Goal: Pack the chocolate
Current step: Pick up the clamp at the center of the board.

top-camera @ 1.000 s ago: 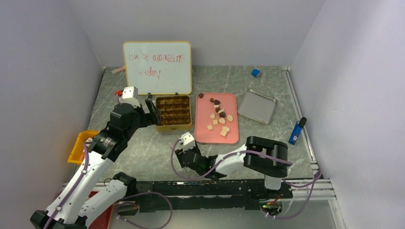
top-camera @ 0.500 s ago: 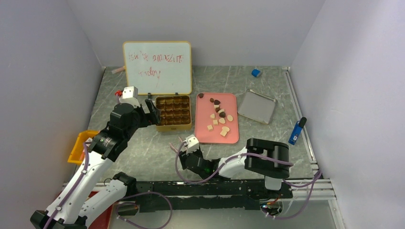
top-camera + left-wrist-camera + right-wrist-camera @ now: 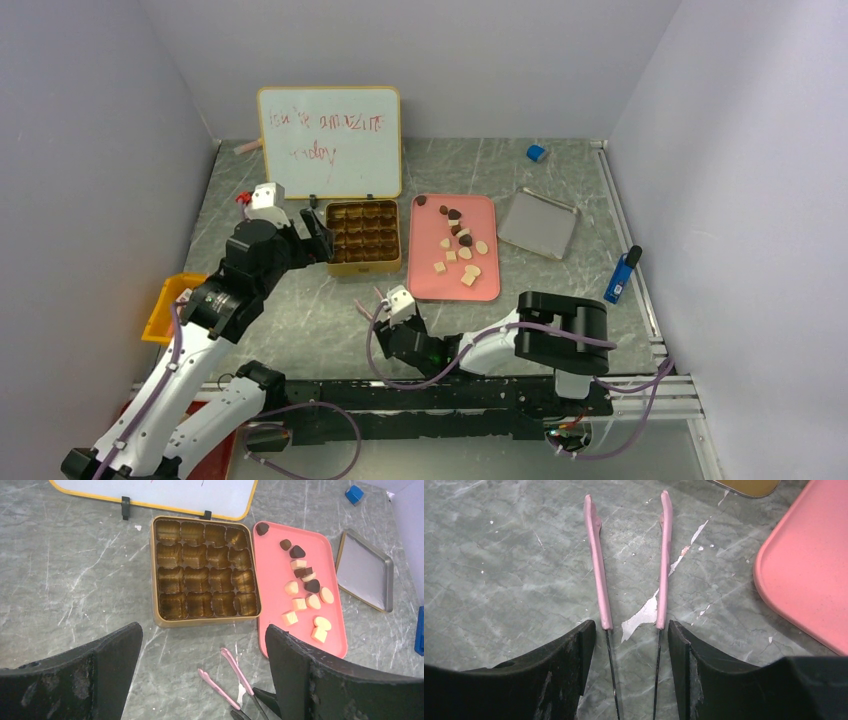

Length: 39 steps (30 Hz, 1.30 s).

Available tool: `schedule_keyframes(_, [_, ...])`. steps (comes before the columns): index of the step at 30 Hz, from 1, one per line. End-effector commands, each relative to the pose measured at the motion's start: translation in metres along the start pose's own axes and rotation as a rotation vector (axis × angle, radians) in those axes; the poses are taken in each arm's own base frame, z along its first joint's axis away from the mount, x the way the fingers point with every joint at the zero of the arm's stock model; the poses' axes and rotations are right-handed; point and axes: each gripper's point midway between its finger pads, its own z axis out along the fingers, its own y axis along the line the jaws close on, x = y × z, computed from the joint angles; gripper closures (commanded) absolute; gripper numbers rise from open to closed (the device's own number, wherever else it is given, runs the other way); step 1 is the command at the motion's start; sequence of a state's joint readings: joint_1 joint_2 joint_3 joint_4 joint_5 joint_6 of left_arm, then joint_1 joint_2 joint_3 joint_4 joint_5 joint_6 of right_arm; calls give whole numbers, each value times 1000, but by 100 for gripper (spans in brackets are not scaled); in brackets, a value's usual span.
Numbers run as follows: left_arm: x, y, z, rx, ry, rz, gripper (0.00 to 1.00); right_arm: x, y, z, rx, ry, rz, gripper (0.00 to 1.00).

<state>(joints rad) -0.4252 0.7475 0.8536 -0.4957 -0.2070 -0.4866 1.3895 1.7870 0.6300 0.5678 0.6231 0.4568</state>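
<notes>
The chocolate [image 3: 456,240] [image 3: 302,580], several dark brown and light tan pieces, lies on a pink tray [image 3: 482,288] [image 3: 272,595]. To the tray's left sits a gold box [image 3: 365,267] [image 3: 155,600] of empty cups. My left gripper [image 3: 318,232] [image 3: 203,629] hangs open above the table beside the box, holding nothing. My right gripper [image 3: 390,322] [image 3: 631,625] is low near the front edge, half open around a pair of pink-tipped tongs [image 3: 599,570] [image 3: 237,670]. The tong tips stand apart and point toward the box.
A whiteboard-like lid [image 3: 330,140] stands behind the box. A metal tray [image 3: 537,222] lies right of the pink tray. A blue object [image 3: 622,275] and a small blue piece [image 3: 537,153] lie at the right. An orange bin [image 3: 170,305] sits at the left edge.
My right gripper with the tongs has shifted slightly toward the near edge. The left arm has drifted a little to the left.
</notes>
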Motion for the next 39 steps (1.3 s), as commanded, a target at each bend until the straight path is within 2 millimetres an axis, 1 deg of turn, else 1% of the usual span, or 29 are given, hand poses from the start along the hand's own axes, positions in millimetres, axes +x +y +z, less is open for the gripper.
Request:
schedule_keyframes(1, [-12, -8, -6, 32, -40, -28, 3, 95, -36, -20, 39, 304, -187, 41])
schedule_keyframes(4, [-10, -8, -4, 32, -37, -29, 3, 99, -39, -21, 51, 309, -202, 43])
schedule_keyframes(11, [-7, -5, -2, 23, -38, -31, 3, 107, -45, -24, 70, 320, -215, 50])
schedule_keyframes(16, [-8, -4, -3, 18, -43, -33, 3, 112, -43, -30, 61, 330, -222, 57])
schedule_keyframes(18, [-9, -4, -4, 19, -48, -37, 3, 111, -41, -33, 57, 329, -224, 62])
schedule_keyframes(22, [-9, -4, -4, 16, -47, -46, 3, 104, -33, -39, 47, 332, -236, 66])
schedule_keyframes(28, [-10, 1, 1, -21, -49, -41, 3, 84, -20, -48, 50, 388, -250, 72])
schedule_keyframes(30, [-8, 6, 7, -49, -48, -39, 3, 72, -14, -54, 49, 406, -242, 74])
schedule_keyframes(31, [-7, 8, 10, -65, -48, -35, 3, 64, -11, -56, 52, 413, -239, 77])
schedule_keyframes(32, [-5, 12, 13, -83, -47, -33, 3, 52, -6, -56, 55, 410, -227, 80])
schedule_keyframes(35, [1, 21, 21, -141, -42, -41, 3, 32, -1, -59, 69, 437, -231, 86])
schedule_keyframes(37, [4, 21, 26, -142, -46, -75, 3, 23, 2, -59, 61, 468, -230, 90])
schedule_keyframes(39, [4, 20, 30, -146, -48, -94, 4, 10, 6, -59, 70, 483, -231, 91])
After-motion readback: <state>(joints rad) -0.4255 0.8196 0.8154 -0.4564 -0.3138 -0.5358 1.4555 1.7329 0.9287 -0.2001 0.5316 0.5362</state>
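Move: The right hand already straddles the clamp, low over the table: the clamp's middle is within about 1 cm of the hand point, and its pink arms reach ahead and to the left between the fingers. From this hand, the chocolate box stands about 21 cm ahead and 5 cm left, and the pink tray some 18 cm ahead and 14 cm right. For the left hand, the clamp is roughly 10 cm back, 10 cm right and 24 cm below. The right fingers shut from both sides on the clamp's arms at the base of the pink pads and squeeze them together. Still closing, the hand draws the clamp back towards the near table edge, about 5 cm, its left side rolling down some 20 degrees as the fingertips dip. Late on, the open left hand sinks about 3 cm, easing forward and slightly left. ##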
